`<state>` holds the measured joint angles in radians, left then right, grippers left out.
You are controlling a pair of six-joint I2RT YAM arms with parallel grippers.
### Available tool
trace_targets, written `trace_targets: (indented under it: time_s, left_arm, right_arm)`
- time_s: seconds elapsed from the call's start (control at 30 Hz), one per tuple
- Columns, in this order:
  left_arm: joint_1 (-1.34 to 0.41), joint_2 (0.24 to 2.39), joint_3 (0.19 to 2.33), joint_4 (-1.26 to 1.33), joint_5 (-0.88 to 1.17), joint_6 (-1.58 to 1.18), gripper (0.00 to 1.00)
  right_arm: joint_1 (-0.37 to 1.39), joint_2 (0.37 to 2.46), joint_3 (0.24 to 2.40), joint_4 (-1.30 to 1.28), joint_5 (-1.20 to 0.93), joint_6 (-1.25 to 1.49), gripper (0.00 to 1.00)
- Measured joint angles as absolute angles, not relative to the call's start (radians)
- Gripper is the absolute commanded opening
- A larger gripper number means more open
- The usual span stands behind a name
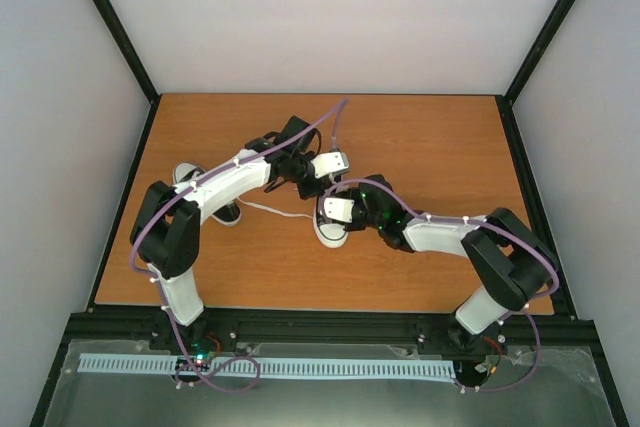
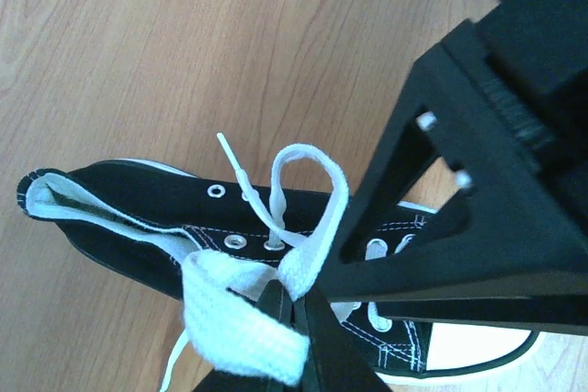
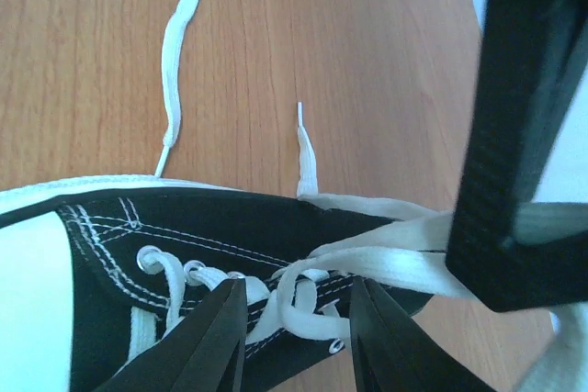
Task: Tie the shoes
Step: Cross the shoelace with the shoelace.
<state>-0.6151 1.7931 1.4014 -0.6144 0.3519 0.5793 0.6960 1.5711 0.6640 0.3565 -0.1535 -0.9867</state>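
Note:
One black shoe [image 1: 330, 231] with a white toe cap lies at the table's middle, between both arms. In the left wrist view my left gripper [image 2: 296, 296] is shut on a loop of its white lace [image 2: 310, 227], held up over the shoe's eyelets [image 2: 138, 218]. My right gripper [image 3: 297, 293] stands open above the same shoe [image 3: 211, 222], its fingers on either side of the crossed laces [image 3: 317, 296]. A taut lace strand [image 3: 404, 259] runs right from that crossing. The other shoe [image 1: 190, 176] lies at the left, partly hidden under my left arm.
A loose lace [image 1: 272, 210] trails across the wood between the two shoes. A lace end with its tip [image 3: 306, 155] lies on the table beyond the shoe. Black frame posts and white walls enclose the table [image 1: 430, 137].

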Motion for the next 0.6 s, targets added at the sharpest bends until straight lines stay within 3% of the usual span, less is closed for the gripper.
trace_targets:
  time_s: [0.17, 0.37, 0.6]
  left_arm:
    - [-0.615, 1.793, 1.401, -0.615, 0.364, 0.579, 0.01]
    - [-0.615, 1.793, 1.401, -0.617, 0.367, 0.579, 0.01]
    - [-0.615, 1.793, 1.401, -0.624, 0.367, 0.579, 0.01]
  right_arm:
    - [0.696, 1.628, 0.683, 0.365, -0.13, -0.991, 0.31]
    - [0.696, 1.656, 0.701, 0.367, -0.111, -0.995, 0.03]
    - [0.696, 1.616, 0.706, 0.313, -0.121, -0.967, 0.03]
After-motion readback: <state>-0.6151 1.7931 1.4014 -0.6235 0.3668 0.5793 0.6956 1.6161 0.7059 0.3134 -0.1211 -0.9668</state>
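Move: The right hand's lace strand lies about 1 cm ahead and 2 cm below its open fingers, over the shoe's tongue. The toe cap is some 9 cm back and 4 cm lower than that hand; the loose lace's tip, about 3 cm back, 5 cm left and 7 cm below. From the left hand, holding the wrapped loop, the same strand is some 3 cm back, 1 cm right and 4 cm below. The right hand dips about 2 cm, edging forward, pinches the strand shut and lifts slightly; the left holds its loop. ##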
